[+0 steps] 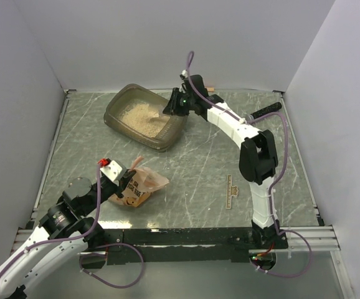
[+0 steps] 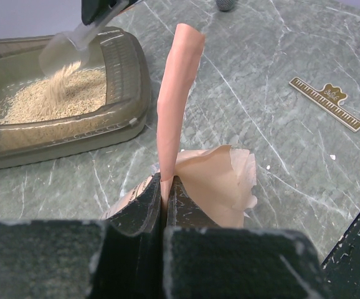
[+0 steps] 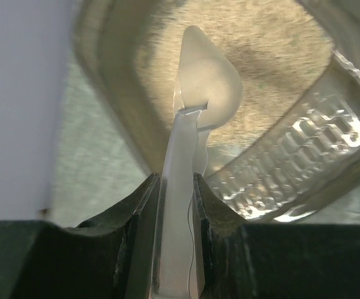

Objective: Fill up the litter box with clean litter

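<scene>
The grey-brown litter box point(image 1: 113, 115) sits at the back left, with beige clean litter point(image 1: 144, 116) spread over its floor. Above its right end my right gripper point(image 1: 171, 106) is shut on the handle of a translucent scoop point(image 3: 208, 81). In the left wrist view granules fall from the scoop point(image 2: 65, 53) onto the litter point(image 2: 43, 103) in the box point(image 2: 129, 68). The orange-pink pouch point(image 1: 147, 182) lies near the front left. My left gripper point(image 2: 166, 187) is shut on a strip point(image 2: 177, 93) of the pouch point(image 2: 217, 180) that stands upright.
A small wooden ruler point(image 1: 232, 192) lies front right of centre, also visible as the ruler point(image 2: 328, 103) in the left wrist view. A black stick point(image 1: 266, 112) rests at the back right. White walls enclose the table on three sides.
</scene>
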Tool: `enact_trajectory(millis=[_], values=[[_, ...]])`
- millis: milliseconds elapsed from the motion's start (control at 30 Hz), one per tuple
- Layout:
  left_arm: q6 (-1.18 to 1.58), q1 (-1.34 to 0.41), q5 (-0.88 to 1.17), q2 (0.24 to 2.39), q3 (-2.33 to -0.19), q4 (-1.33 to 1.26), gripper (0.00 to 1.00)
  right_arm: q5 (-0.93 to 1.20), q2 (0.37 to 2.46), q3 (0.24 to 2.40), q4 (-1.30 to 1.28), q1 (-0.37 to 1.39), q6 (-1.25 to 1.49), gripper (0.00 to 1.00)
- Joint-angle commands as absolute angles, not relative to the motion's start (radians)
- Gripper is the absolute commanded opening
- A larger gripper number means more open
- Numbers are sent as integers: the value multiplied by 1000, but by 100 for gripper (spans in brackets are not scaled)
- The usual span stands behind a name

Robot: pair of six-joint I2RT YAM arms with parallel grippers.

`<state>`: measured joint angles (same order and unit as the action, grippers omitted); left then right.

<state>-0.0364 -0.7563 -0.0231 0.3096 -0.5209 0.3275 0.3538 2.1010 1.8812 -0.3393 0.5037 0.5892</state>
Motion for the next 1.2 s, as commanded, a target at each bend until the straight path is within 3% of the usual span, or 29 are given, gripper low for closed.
enact_trajectory(millis=[0, 200, 433, 700, 1167], values=[[-8, -761, 5, 305, -535, 247, 1, 111, 2091, 1939, -551, 571, 366, 0], [-8, -761, 3, 304, -535, 247, 1, -93, 2076, 1997, -623, 658, 229, 0], [-8, -761, 3, 299, -535, 249, 1, -31, 1931, 1907, -591, 667, 241, 0], [-8, -759, 3, 298, -535, 250, 1, -14, 1632, 1701, -606, 678, 267, 0], [-8, -761, -37, 279, -538, 253, 1, 414, 1151, 1388, -828, 678, 316, 0]])
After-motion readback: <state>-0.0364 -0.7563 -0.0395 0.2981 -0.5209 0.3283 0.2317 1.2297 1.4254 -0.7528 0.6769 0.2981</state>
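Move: With the scoop already tipped and pouring, the right hand has the litter box's middle about 10 cm to its left, roughly 1 cm farther out and 14 cm below. The bag stands some 31 cm back, 11 cm left and 9 cm down from that hand; an orange block lies around 16 cm ahead, 18 cm right and 19 cm lower. From the left hand, the litter box is about 30 cm straight ahead and 17 cm down. Finishing the pour, the right hand sinks about 3 cm and eases back while rolling its left side some 25 degrees farther down, keeping its grip on the scoop handle. Then it speeds back towards the robot, up and to the right, leaving the litter box some 23 cm behind, and rolls partway back. The left hand stays put, still pinching the bag's rim. ##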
